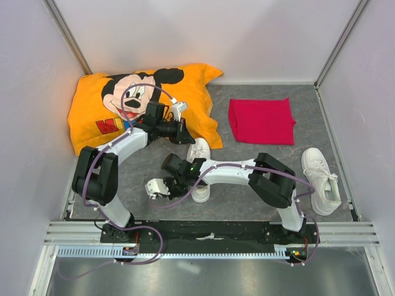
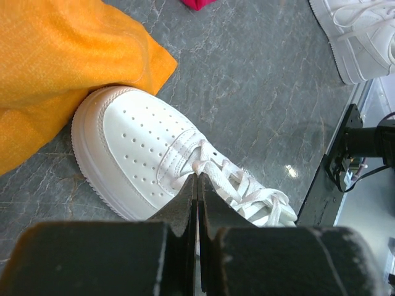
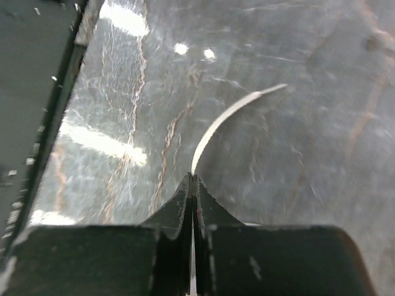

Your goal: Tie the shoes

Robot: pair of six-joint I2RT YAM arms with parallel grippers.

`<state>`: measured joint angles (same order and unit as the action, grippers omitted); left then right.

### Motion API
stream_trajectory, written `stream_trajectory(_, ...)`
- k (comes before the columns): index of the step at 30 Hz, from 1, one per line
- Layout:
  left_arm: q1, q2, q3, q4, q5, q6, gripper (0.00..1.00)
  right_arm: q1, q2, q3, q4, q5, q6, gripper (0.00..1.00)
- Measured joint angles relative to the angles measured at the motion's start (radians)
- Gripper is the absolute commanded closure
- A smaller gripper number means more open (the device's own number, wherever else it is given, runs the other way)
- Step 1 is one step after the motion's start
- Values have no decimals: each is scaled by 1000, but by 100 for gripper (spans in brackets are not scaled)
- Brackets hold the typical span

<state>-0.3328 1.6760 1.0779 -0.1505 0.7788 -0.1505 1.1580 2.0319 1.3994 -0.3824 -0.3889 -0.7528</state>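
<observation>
One white shoe [image 1: 199, 150] lies mid-table with its toe by the orange pillow, its middle hidden under my right arm. In the left wrist view its perforated toe [image 2: 136, 142] and crossed laces [image 2: 247, 188] fill the frame. My left gripper [image 2: 197, 177] [image 1: 187, 135] is shut, with a lace loop pinched at its tips just above the tongue. To the left of that shoe, low over the floor, my right gripper [image 3: 192, 177] [image 1: 155, 189] is shut on a thin white lace [image 3: 228, 117] that curves away up to the right. The other shoe [image 1: 321, 179] [image 2: 364, 37] lies at the far right.
An orange Mickey Mouse pillow [image 1: 123, 105] [image 2: 55, 61] fills the back left and touches the middle shoe's toe. A folded red cloth [image 1: 261, 121] lies at the back right. White walls enclose three sides. A black rail [image 1: 210, 231] with both arm bases runs along the near edge.
</observation>
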Motion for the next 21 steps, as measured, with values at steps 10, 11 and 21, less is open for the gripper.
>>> stream_trajectory(10,0,-64,79,-100,9,97,98,-164,-409,-2,-25,-16,242,100)
stream_trajectory(11,0,-81,87,-118,8,116,98,-197,-459,-9,-25,-13,259,100)
stream_trajectory(21,18,-284,108,-262,-19,268,98,-426,-805,-216,-163,122,350,100)
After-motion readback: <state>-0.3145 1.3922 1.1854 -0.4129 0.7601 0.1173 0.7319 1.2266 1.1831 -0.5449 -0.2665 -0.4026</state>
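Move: My shut left fingers still hold a lace just over the shoe's front. The knot lies about 4 cm back, 4 cm right and 4 cm lower; the toe cap is roughly 5 cm ahead, 2 cm right and 7 cm down. My right hand has the other lace near its end, low over the table: the knot is some 12 cm ahead, 12 cm right and 6 cm up, the shoe's heel level with it and 14 cm right, the orange pillow's corner 23 cm ahead and 21 cm right. Keeping the lace end pinched, I sweep my right hand steeply up off the table by over 20 cm, then across above the shoe to its right side, nearly 20 cm right and 10 cm forward, turning the wrist clockwise some 40 degrees. Meanwhile my left hand keeps its lace and draws it about 10 cm up, away from the knot, easing slightly left and back as the wrist tilts. ##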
